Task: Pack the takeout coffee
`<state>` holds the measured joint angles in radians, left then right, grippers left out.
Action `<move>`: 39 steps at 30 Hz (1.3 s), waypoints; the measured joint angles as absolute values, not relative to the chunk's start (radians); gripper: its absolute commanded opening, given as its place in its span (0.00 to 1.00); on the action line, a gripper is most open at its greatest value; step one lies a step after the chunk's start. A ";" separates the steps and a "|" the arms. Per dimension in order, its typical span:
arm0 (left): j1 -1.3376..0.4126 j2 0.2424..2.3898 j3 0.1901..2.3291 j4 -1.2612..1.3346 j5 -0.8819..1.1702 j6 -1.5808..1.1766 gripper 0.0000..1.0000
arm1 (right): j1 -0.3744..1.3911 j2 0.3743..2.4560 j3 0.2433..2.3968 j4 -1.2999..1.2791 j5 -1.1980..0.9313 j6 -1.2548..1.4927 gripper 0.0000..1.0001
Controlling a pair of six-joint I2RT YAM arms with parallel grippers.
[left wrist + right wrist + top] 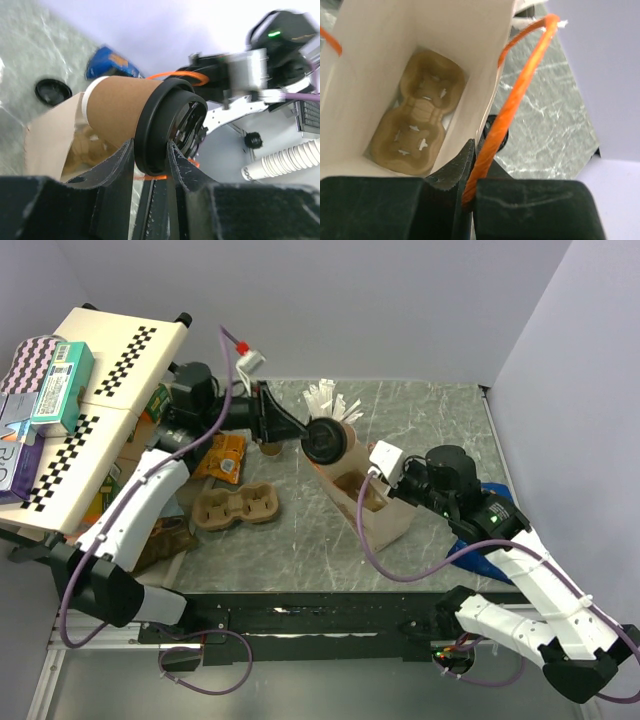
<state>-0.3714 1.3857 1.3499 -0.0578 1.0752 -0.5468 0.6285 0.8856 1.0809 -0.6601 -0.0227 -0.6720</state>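
Note:
A takeout coffee cup (125,110), brown kraft paper with a black lid (160,130), lies tilted on its side in the air. My left gripper (150,157) is shut on the lid's rim. In the top view the cup (330,440) hangs just above the open brown paper bag (380,510), with the left gripper (312,440) to its left. My right gripper (472,192) is shut on the bag's wall (480,75) and orange handle (520,85), and from above the right gripper (380,472) sits at the bag's rim. A moulded cup carrier (420,115) lies at the bottom of the bag.
A second cup carrier (235,506) lies on the table left of the bag. A grey cup of white sticks (332,400) stands behind the held cup. A loose black lid (52,91) and a blue packet (112,62) lie on the marble. Boxes and snack packets (225,455) crowd the left side.

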 measured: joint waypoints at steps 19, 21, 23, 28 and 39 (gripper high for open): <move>-0.162 1.388 1.668 -1.054 1.170 0.250 0.01 | 0.506 0.851 1.081 -0.729 -0.046 -0.626 0.00; -0.189 1.420 1.623 -1.148 1.115 0.328 0.01 | 0.502 0.850 1.081 -0.730 -0.048 -0.618 0.00; -0.220 1.441 1.578 -1.197 1.055 0.371 0.01 | 0.501 0.850 1.081 -0.730 -0.050 -0.614 0.00; -0.361 1.456 1.478 -1.210 0.901 0.379 0.01 | 0.499 0.850 1.081 -0.730 -0.054 -0.607 0.00; -0.429 1.598 1.328 -1.073 0.846 0.311 0.03 | 0.496 0.850 1.081 -0.731 -0.060 -0.599 0.00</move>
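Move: The left hand holds the lidded cup high; the open counter it is bound for lies about 34 cm below, 6 cm back and 5 cm left. The drink carrier on the counter is some 18 cm left and 4 cm ahead, the paper bag's middle 15 cm right, level, and the straw holder 16 cm ahead, 7 cm right. From the right hand, pinching its rim, the bag's middle is 6 cm left, level, 12 cm down; that counter spot is about 26 cm left, 6 cm back. Left hand swings the held cup up-left, then down some 30 cm towards the counter; right shifts bag right. ##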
